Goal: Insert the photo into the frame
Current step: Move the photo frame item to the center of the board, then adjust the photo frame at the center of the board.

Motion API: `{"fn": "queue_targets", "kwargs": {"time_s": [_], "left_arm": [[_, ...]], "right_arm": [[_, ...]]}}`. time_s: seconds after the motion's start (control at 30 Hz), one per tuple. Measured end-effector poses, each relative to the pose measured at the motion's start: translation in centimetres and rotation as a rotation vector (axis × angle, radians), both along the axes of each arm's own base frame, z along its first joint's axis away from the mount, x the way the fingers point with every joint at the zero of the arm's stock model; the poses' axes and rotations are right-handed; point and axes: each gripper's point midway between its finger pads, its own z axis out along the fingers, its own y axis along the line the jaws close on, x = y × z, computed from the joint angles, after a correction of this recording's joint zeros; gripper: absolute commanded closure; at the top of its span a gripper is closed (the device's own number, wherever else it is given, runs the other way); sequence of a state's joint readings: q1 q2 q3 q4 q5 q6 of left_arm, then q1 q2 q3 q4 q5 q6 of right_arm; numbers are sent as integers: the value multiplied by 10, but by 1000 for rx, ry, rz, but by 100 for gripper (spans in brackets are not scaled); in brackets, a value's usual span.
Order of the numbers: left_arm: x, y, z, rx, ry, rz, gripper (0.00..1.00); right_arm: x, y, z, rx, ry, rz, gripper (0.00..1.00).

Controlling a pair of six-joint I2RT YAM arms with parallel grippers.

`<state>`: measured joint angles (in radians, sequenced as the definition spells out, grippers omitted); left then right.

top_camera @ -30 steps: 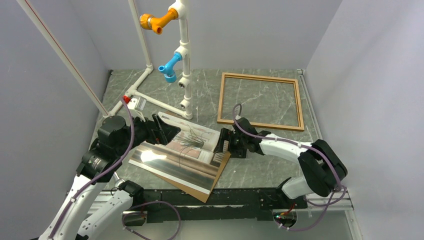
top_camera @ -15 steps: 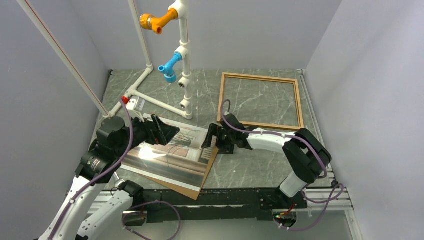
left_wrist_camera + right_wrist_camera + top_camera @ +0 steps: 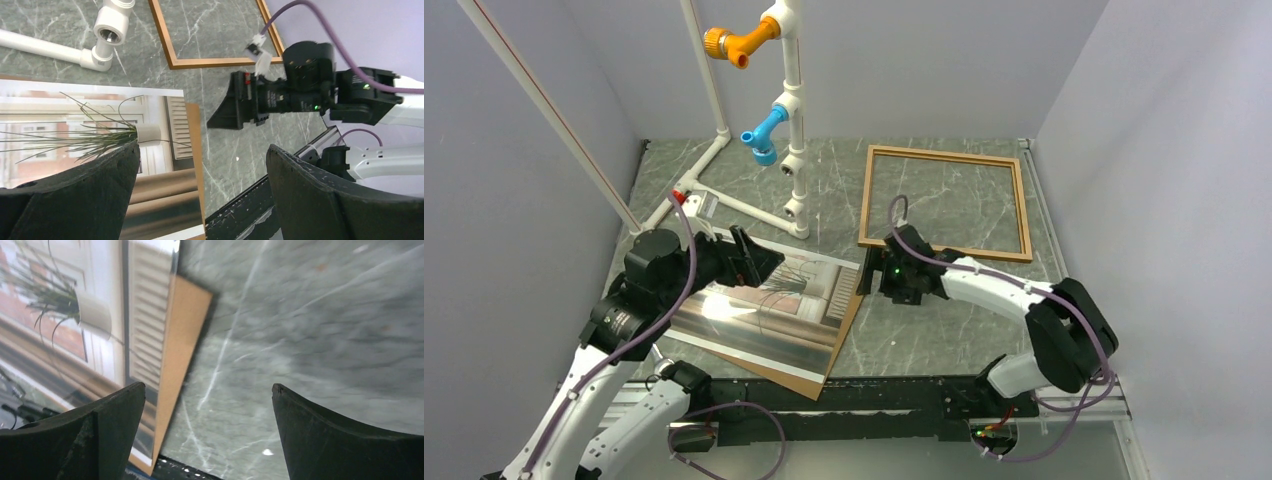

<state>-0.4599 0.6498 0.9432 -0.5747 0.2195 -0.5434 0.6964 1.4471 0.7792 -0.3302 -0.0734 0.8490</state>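
Observation:
The photo, a glossy print of a spiky potted plant, lies face up on a brown backing board at the near left of the table. My left gripper hovers open over the photo's far edge. In the left wrist view the photo sits under the left finger. The frame, thin light wood, lies flat at the far right, apart from the photo. My right gripper stands open just right of the board's corner, holding nothing. The right wrist view shows the photo and board at the left.
A white pipe rig with orange and blue fittings stands at the far middle, its base pipe running across the table behind the photo. Grey walls close in both sides. The black rail runs along the near edge.
The right gripper pushed the board and photo to the left, then drew back to the right. The photo and board stay in their shifted place. The left gripper barely moved.

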Motion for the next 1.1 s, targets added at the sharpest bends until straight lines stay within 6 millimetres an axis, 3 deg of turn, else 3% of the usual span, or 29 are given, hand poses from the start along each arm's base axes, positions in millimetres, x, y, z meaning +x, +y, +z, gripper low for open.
{"fn": "queue_targets", "kwargs": {"time_s": [0.1, 0.23, 0.43, 0.6, 0.73, 0.87, 1.03, 1.1], "left_arm": [[3, 0, -3, 6, 9, 7, 1], [4, 0, -5, 12, 18, 9, 1], [6, 2, -8, 20, 23, 24, 1], [7, 3, -11, 25, 30, 30, 1], [7, 3, -11, 28, 33, 32, 1], [6, 3, -12, 28, 32, 34, 1], [8, 5, -12, 35, 30, 45, 1], [8, 6, -13, 38, 32, 49, 1]], "right_arm": [[19, -22, 10, -51, -33, -29, 0], [63, -37, 32, -123, -100, -57, 0], [142, -27, 54, -221, -195, -40, 3], [188, -13, 41, -292, -207, -19, 14], [210, -8, 5, -356, -171, -8, 29], [211, -6, -30, -409, -119, 20, 49], [214, 3, -30, -444, -149, 45, 94], [213, 2, -31, -468, -156, 33, 100]]}}
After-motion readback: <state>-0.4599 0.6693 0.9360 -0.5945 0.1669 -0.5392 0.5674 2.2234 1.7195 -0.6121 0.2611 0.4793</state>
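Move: The right hand, open and low, has the near end of the photo frame's left rail about 21 cm straight ahead and 3 cm below; the frame's middle is roughly 33 cm ahead and 19 cm to its right. The photo's middle lies level with it, some 22 cm left, and the white pipe stand's foot about 20 cm ahead, 15 cm left. From the left hand, that rail end is some 24 cm ahead, 15 cm right and 28 cm below. The right hand leaves the photo's right edge and sweeps forward about 21 cm to the near end of the frame's left rail, lifting some 5 cm on the way and bowing a little to the right before coming back in line. It then drops about 8 cm over the rail while the wrist rolls nearly 30 degrees, bringing the left-leaning fingers to point down, and the wide-open fingers close almost fully to pinch the rail just beyond the near-left corner. ##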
